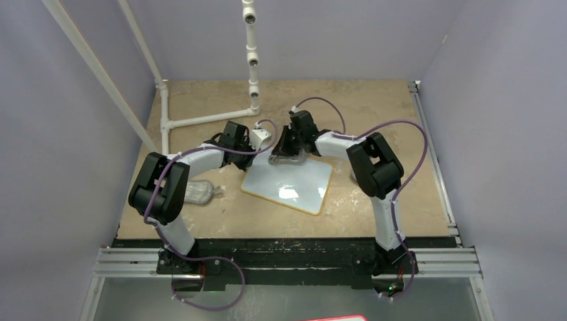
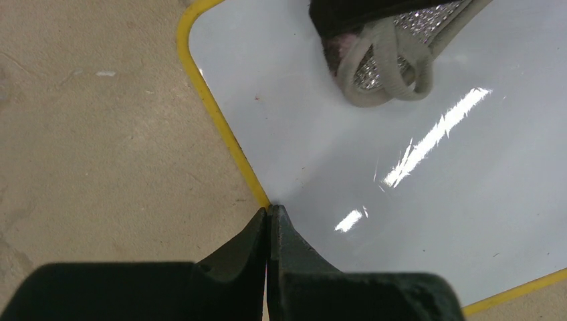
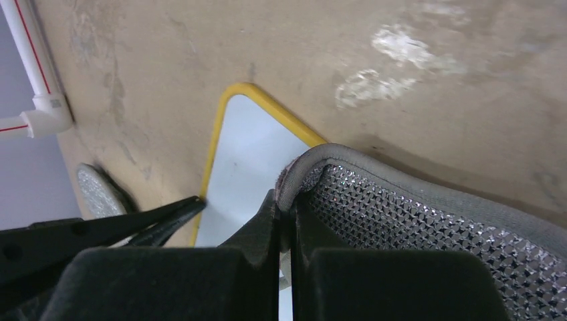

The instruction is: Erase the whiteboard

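Note:
The whiteboard lies flat on the table, white with a yellow rim and almost free of marks. My left gripper is shut with nothing in it, its tips down on the yellow rim at the board's left edge. My right gripper is shut on the edge of a grey mesh cloth pad, which rests on the board's far part. In the left wrist view the pad lies on the white surface. The left fingers show in the right wrist view beside the board.
A second grey pad lies on the table left of the board, also visible in the right wrist view. A white PVC pipe frame stands at the back left. Metal rails run along the table's right edge.

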You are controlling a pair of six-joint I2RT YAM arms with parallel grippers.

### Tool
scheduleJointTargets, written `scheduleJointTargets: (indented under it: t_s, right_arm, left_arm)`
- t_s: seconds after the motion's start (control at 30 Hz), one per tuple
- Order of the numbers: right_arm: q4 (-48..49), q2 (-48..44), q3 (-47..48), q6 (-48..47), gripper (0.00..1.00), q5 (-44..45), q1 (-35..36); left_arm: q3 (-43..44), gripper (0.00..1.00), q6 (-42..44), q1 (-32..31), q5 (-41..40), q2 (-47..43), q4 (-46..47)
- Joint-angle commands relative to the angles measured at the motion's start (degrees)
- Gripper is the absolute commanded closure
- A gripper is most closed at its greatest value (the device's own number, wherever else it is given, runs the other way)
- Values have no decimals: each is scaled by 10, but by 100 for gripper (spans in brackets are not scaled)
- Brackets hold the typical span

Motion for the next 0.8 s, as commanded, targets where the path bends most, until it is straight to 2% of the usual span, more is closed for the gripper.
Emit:
scheduleJointTargets:
  t_s: [0.0,0.27,0.63,0.77]
  right_arm:
    - [-43,28,45,16,100,-9,4]
    - [-48,-101,-48,11,100,3,-108]
    - [-74,-88,-23,3,100,72,-145]
    - [-91,-82,-4,3,97,92,-146]
  left_arm:
    - [-27,100,13,1,-16,16,-77]
    - [-11,100,18,1,-18,18,-77]
    - [26,100,45,0,-6,-21,-122]
    - [26,62,67,1,8,-43,-157]
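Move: The right hand holds the eraser over the board's far left part; the open table it heads to is about 14 cm to its right and 5 cm ahead. From that hand the whiteboard's middle lies some 8 cm back and 4 cm right, and the spare eraser about 9 cm back, 34 cm right. From the left hand, on the board's left edge, the board's middle is roughly 16 cm right, 3 cm back; the left eraser is some 18 cm left, 8 cm back. Rightward and quick after a centimetre's finish to the left, the right hand carries the gripped eraser about 14 cm, swinging forward some 5 cm and rising about 3 cm off the board, past its far edge, turning some 20 degrees clockwise. The left hand first keeps its shut tips on the board's left edge, then slips back about 2 cm towards the near left corner as its fingers start to open. ##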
